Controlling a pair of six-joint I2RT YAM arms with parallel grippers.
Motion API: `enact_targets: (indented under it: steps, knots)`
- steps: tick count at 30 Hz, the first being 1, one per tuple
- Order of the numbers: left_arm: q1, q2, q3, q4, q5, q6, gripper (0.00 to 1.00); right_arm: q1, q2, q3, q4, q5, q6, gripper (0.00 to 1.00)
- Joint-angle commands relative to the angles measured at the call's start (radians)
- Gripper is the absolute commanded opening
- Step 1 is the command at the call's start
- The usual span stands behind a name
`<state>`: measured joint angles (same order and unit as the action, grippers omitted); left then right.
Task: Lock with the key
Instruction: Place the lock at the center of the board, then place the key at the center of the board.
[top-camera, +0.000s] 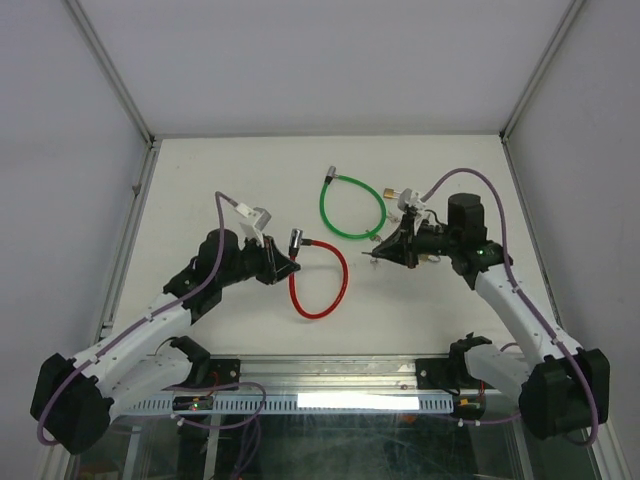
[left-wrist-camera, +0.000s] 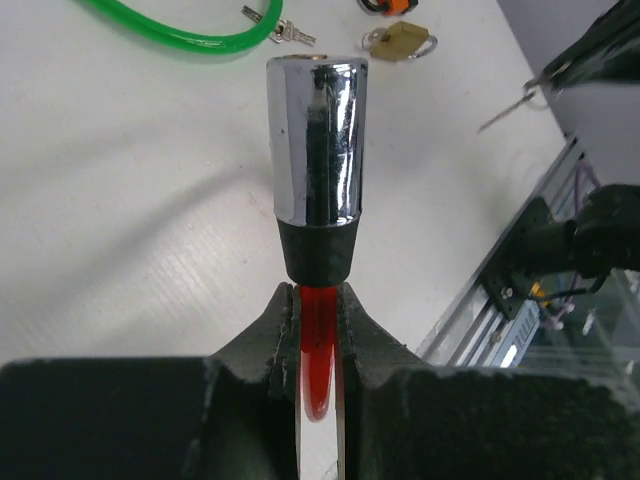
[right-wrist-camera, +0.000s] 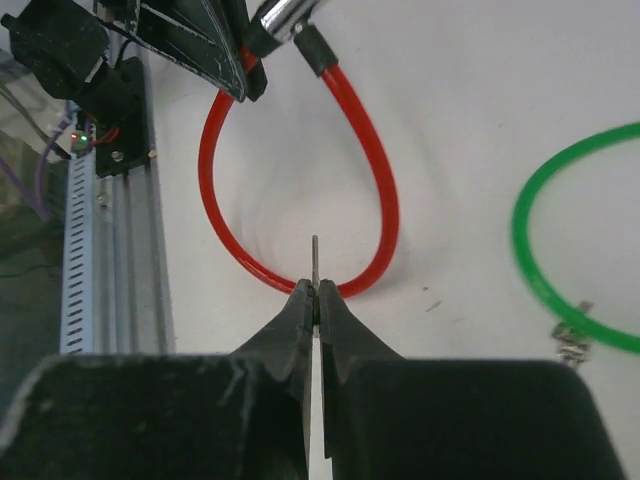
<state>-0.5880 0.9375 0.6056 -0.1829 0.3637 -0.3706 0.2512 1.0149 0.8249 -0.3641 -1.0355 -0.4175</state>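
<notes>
The red cable lock (top-camera: 320, 285) hangs in a loop over the table's middle. Its chrome lock head (left-wrist-camera: 315, 145) stands up just past my left gripper (left-wrist-camera: 318, 300), which is shut on the red cable (left-wrist-camera: 318, 340) right below the black collar. To the right, my right gripper (top-camera: 380, 252) is shut on a thin metal key (right-wrist-camera: 315, 262), seen edge-on and pointing toward the red loop (right-wrist-camera: 385, 200). The key tip (top-camera: 372, 256) sits apart from the lock head (top-camera: 296, 238), a short way to its right.
A green cable lock (top-camera: 352, 205) lies behind the right gripper, with a small bunch of keys (left-wrist-camera: 280, 28) at its end. A brass padlock (left-wrist-camera: 400, 40) sits near it. The metal rail (right-wrist-camera: 90, 250) runs along the table's near edge.
</notes>
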Motion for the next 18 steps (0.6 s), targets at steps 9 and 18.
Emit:
enact_targets:
  steps: [9,18]
  knots:
    - [0.183,-0.087,-0.269,0.612,-0.354,-0.476,0.00,0.115,0.318,-0.162,0.780,0.118,0.702,0.00]
    - [0.401,0.098,-0.272,0.752,-0.301,-0.566,0.00,0.278,0.664,0.088,0.712,0.396,0.776,0.03]
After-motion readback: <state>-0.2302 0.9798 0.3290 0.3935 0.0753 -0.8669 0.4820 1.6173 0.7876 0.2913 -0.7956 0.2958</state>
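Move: The left gripper already holds the red lock below its chrome head; the board's middle lies about 13 cm ahead of it, 10 cm right and 14 cm down, with the green lock's loop some 25 cm ahead and 18 cm right. For the right gripper, its fingers shut on a key, the board's middle is roughly 14 cm ahead, 11 cm left and 21 cm down. Loose keys lie 15 cm ahead of it and 3 cm right, on the table. Swing the left gripper forward and left, about 11 cm each way and nearly level, out over the board's left side, turning it some 45 degrees counter-clockwise and keeping its grip on the red lock. Meanwhile lower the right gripper about 12 cm, bringing it left and somewhat forward towards the board's middle and tipping its wrist over, fingers still shut on the key. ##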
